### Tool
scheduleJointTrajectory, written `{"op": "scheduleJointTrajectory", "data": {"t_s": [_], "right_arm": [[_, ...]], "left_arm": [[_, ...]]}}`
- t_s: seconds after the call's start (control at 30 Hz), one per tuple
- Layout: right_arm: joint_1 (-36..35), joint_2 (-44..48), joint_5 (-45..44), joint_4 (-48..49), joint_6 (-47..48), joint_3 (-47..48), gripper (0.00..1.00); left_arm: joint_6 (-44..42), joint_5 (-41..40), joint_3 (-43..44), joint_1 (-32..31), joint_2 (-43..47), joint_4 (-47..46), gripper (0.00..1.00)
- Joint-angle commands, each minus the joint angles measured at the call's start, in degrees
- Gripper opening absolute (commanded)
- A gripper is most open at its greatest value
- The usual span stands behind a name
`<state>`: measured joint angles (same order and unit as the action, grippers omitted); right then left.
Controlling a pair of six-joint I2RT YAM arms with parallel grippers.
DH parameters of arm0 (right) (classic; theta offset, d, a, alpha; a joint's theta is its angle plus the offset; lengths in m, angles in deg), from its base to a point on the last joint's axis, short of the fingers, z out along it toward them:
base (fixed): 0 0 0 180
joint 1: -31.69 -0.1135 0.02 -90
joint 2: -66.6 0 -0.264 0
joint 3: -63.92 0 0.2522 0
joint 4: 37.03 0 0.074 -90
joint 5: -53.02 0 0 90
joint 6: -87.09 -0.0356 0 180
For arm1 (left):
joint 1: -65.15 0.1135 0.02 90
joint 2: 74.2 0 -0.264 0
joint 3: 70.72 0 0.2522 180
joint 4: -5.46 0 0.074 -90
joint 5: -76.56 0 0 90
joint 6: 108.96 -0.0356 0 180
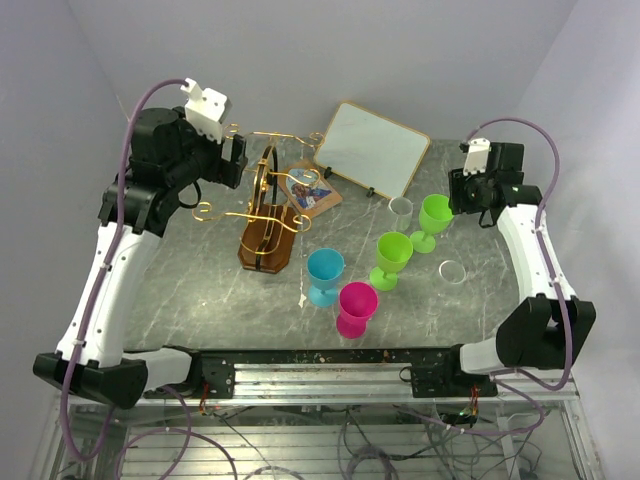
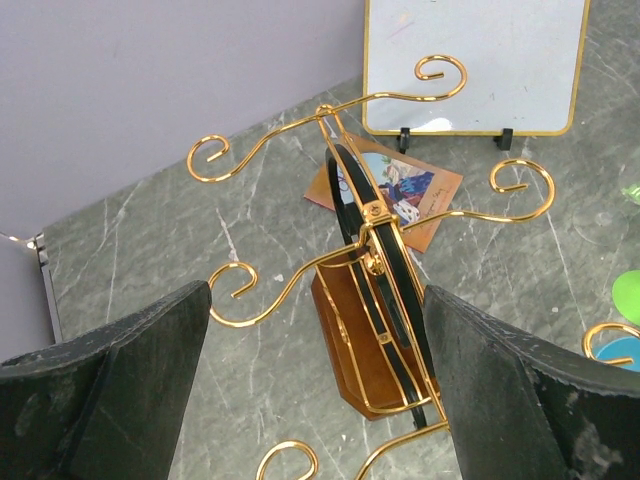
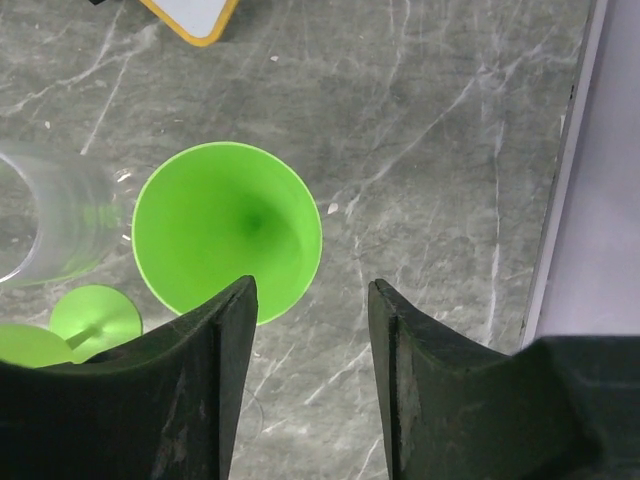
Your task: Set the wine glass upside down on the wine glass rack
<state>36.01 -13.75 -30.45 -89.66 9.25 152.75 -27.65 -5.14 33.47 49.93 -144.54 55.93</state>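
Note:
The gold wire wine glass rack (image 1: 268, 215) stands on its brown wooden base at the left of the table. My left gripper (image 1: 238, 160) hovers open just above and to the left of it, and the central loop (image 2: 375, 250) shows between its fingers (image 2: 317, 295). A green wine glass (image 1: 434, 218) stands upright at the right, with its open bowl (image 3: 228, 230) seen from above. My right gripper (image 1: 462, 195) hangs over its right side with the jaws (image 3: 312, 288) part open. Marble and the edge of the bowl show between them, and the left finger (image 3: 215, 340) overlaps the glass rim.
A second green glass (image 1: 392, 258), a blue one (image 1: 325, 275) and a pink one (image 1: 357, 308) stand mid-table. A clear glass (image 1: 400, 213) stands beside the far green glass, and a clear ring (image 1: 452, 271) lies near. A white tilted board (image 1: 372, 148) and a picture card (image 1: 308, 190) are behind the rack.

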Motion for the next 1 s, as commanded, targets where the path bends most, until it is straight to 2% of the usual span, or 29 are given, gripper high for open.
{"op": "scheduleJointTrajectory", "data": {"t_s": [0.0, 0.5, 0.83, 0.97], "right_arm": [[-0.4, -2.4, -1.7, 1.8, -0.9, 1.9, 0.45], [-0.5, -9.3, -0.8, 1.8, 0.2, 3.6, 0.24], [-0.6, -10.6, -0.1, 1.3, 1.2, 3.8, 0.14], [-0.5, -10.9, -1.2, 1.3, 2.4, 4.5, 0.02]], "left_arm": [[1.0, 0.0, 3.2, -0.4, -2.0, -0.8, 0.96], [2.1, -2.1, 7.4, -0.4, -7.1, 0.8, 0.97], [0.9, -6.6, 9.5, -0.4, -9.8, 1.2, 0.99], [0.9, -6.0, 9.9, -0.4, -10.4, 1.1, 0.99]]}}
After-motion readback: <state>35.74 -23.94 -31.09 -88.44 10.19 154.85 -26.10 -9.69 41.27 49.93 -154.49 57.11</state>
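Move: The green glass I am closing on stands roughly 3 cm ahead of my right hand and 4 cm to its left, its middle some 12 cm below. A clear glass is about 4 cm ahead and 12 cm left; the second green glass is 6 cm back and 14 cm left; a nearer clear glass is about 12 cm straight back, all at similar depth. From my left hand the green glass is about 5 cm ahead, 47 cm right and 31 cm down. I lower my half-open right hand about 5 cm and ease it a little over 2 cm forward onto the right-hand edge of the green glass, tipping the fingers slightly further down. They close almost shut as I go, one inside the bowl and one outside, and pinch the rim. My left hand, empty and wide open, drifts about 4.5 cm forward beside the rack, swinging slightly left. ##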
